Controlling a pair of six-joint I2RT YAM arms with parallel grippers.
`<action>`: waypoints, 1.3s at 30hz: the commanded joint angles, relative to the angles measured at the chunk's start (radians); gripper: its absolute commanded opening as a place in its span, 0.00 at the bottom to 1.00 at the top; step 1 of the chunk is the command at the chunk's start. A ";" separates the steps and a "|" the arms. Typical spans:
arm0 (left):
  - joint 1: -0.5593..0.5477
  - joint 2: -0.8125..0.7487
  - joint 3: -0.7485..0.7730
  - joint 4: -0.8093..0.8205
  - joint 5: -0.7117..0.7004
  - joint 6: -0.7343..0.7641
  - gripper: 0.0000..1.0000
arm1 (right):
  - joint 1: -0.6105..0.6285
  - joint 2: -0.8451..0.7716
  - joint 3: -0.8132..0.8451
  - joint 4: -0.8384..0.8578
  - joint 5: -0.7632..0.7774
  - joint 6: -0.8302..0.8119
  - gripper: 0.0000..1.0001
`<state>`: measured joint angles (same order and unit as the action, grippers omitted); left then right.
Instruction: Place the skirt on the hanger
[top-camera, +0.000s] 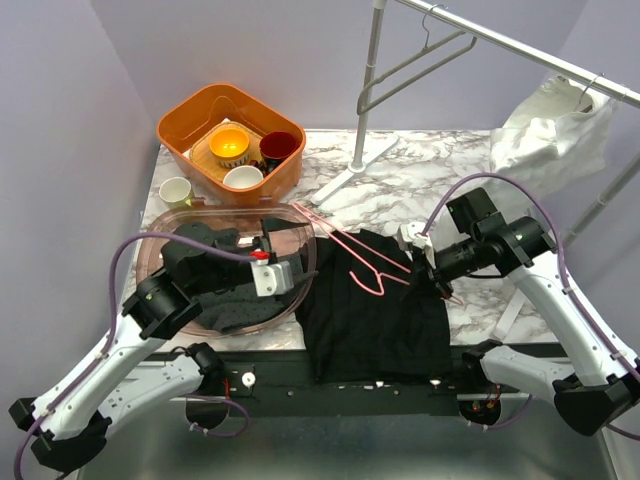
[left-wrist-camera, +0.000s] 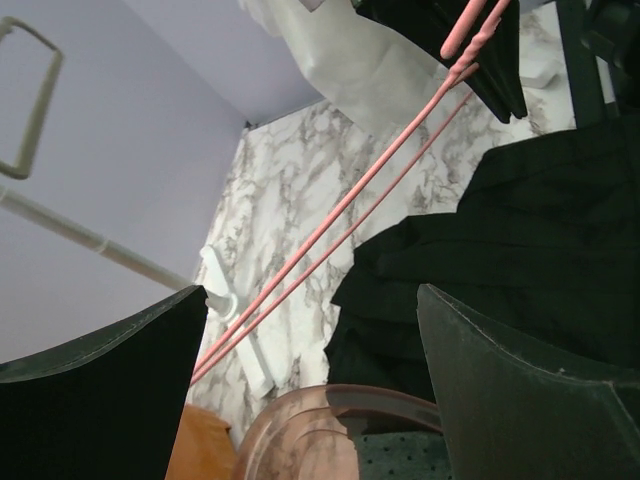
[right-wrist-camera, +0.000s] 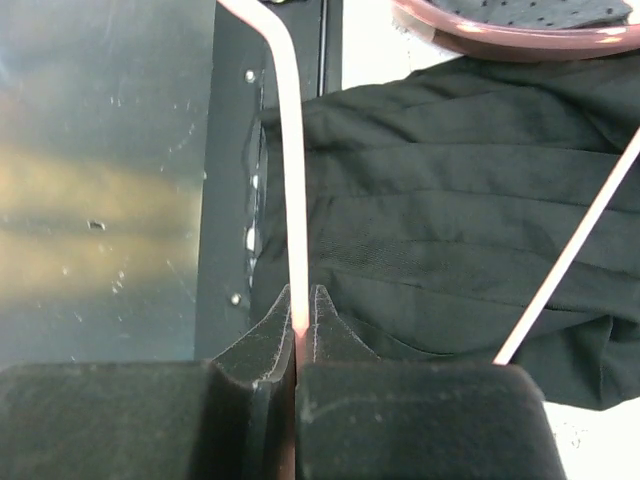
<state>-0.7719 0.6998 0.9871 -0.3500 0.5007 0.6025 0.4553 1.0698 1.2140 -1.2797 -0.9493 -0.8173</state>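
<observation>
The black skirt (top-camera: 375, 310) lies flat at the table's near edge, between the two arms. A pink wire hanger (top-camera: 350, 245) lies slanted across its upper part. My right gripper (top-camera: 442, 283) is shut on the hanger's right end, and in the right wrist view the pink hanger wire (right-wrist-camera: 293, 200) runs straight out from between the shut fingers of the gripper (right-wrist-camera: 300, 310), above the skirt (right-wrist-camera: 450, 230). My left gripper (top-camera: 295, 262) hovers open over the pink tub's right rim, left of the skirt. Between its wide fingers (left-wrist-camera: 530, 400) nothing is held; the hanger (left-wrist-camera: 340, 215) and skirt (left-wrist-camera: 520, 230) lie beyond.
A clear pink tub (top-camera: 165, 235) holding dark dotted cloth sits under the left arm. An orange basin (top-camera: 175, 125) with bowls and a white cup (top-camera: 175, 190) stand at the back left. A garment rack (top-camera: 370, 90) carries a grey hanger (top-camera: 420, 60) and a white garment (top-camera: 550, 130).
</observation>
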 joint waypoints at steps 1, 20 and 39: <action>-0.027 0.124 -0.015 -0.029 0.087 0.022 0.98 | 0.023 0.025 -0.007 -0.118 0.010 -0.137 0.01; -0.145 0.302 -0.024 0.003 0.097 -0.243 0.00 | 0.060 -0.007 -0.074 -0.118 0.078 -0.178 0.12; -0.191 0.317 -0.176 0.384 0.121 -0.748 0.00 | 0.060 -0.010 -0.002 0.195 -0.152 0.135 0.54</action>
<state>-0.9474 1.0122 0.8158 -0.0887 0.6216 -0.0509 0.5095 1.0397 1.1931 -1.1908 -1.0195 -0.7853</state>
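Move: The open left hand goes for the near-left arm of the pink hanger, about 8 cm to its right, 3 cm ahead and 8 cm lower. The black skirt lies roughly 14 cm right, 4 cm back and 22 cm below, the basin some 16 cm left, 2 cm ahead and 20 cm below. The right hand already grips the hanger; that arm of it reaches about 14 cm left and 6 cm ahead, near level. Left hand sinks about 11 cm, reaching right, pinches the hanger, tips some 45 degrees; right hand lets go. ##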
